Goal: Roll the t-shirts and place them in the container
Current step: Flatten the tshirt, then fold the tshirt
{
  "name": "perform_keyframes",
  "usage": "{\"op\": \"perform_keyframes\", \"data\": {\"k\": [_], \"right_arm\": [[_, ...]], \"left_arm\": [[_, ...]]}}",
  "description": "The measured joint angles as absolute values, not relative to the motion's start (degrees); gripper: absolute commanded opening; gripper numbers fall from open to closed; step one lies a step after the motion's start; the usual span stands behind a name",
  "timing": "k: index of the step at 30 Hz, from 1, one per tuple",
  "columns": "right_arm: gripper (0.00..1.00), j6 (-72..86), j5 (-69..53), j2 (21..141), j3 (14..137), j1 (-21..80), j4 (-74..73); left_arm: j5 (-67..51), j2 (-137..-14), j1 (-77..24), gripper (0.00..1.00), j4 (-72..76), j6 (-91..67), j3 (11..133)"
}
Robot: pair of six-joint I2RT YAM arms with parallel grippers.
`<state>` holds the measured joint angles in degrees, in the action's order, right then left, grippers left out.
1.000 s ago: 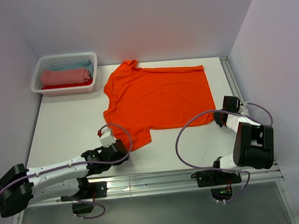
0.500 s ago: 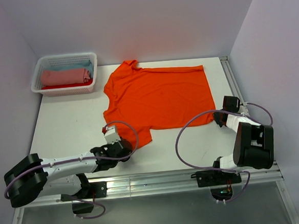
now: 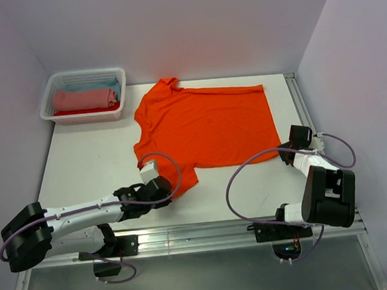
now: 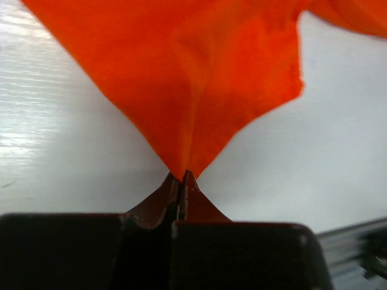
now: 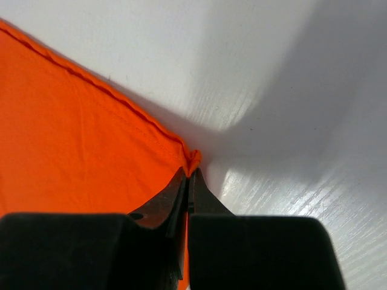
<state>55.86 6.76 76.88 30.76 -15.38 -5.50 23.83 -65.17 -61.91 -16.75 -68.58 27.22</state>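
The bright orange t-shirt (image 3: 205, 124) lies spread on the white table, neck to the left, hem to the right. My left gripper (image 3: 168, 190) is shut on the near sleeve's tip; in the left wrist view the cloth (image 4: 193, 84) fans out from my left gripper (image 4: 182, 177). My right gripper (image 3: 282, 151) is shut on the near hem corner; in the right wrist view the orange hem (image 5: 91, 139) runs up from my right gripper (image 5: 190, 172). Salmon-pink (image 3: 84, 99), pale blue and red garments lie in the basket.
A white plastic lattice basket (image 3: 53, 113) stands at the table's back left corner. A metal rail (image 3: 206, 234) runs along the near edge, and another (image 3: 301, 104) along the right side. Walls close in on the left, back and right.
My left arm has reached right and forward along the near edge, and its gripper has closed on the sleeve tip. My right gripper has shifted slightly, still at the hem corner.
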Motion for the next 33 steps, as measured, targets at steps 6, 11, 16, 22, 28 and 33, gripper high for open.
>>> {"op": "perform_keyframes", "data": {"k": [6, 11, 16, 22, 28, 33], "right_arm": [[0.00, 55.83, 7.46, 75.79, 30.41, -15.38, -5.61], [0.00, 55.81, 7.42, 75.72, 30.28, -15.38, -5.28], [0.00, 55.57, 7.14, 73.60, 27.66, -15.38, -3.31], [0.00, 54.41, 5.06, 72.82, 26.87, -15.38, -1.19], [0.00, 54.11, 4.49, 72.86, 26.87, -15.38, -0.40], [0.00, 54.11, 4.10, 72.88, 26.89, -15.38, -0.43]], "left_arm": [[20.84, -62.41, -61.91, 0.00, -19.92, -66.94, 32.14], [21.17, -61.17, -61.91, 0.00, -23.94, -66.39, 35.29], [21.82, -59.09, -60.12, 0.00, -27.59, -64.73, 37.69], [21.10, -57.25, -55.00, 0.00, -28.69, -61.54, 39.59], [19.70, -58.76, -51.31, 0.00, -28.34, -58.59, 41.98], [16.75, -59.72, -46.44, 0.00, -27.62, -56.05, 42.19]]}}
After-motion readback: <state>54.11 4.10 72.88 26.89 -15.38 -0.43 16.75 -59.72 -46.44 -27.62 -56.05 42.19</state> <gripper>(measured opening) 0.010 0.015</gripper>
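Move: The left hand already pinches the tip of the t-shirt's near sleeve a couple of centimetres above the table. The middle of the t-shirt lies about 33 cm ahead and 20 cm to its right, the near armpit some 12 cm ahead and 11 cm right, and the white basket roughly 50 cm ahead and 47 cm left. From the right hand, shut on the hem's near corner, the shirt's middle is about 19 cm ahead and 32 cm left. The left hand keeps its pinch on the sleeve tip and lifts it about 9 cm, drifting some 2 cm to the right at first, then swings forward about 6 cm and back left about 4 cm as it rises, carrying the sleeve towards the t-shirt's body with hardly any wrist turn. The right hand keeps its closed grip on the near hem corner and all but stays in place, edging up about 1 cm as its fingers tilt slightly outward. ##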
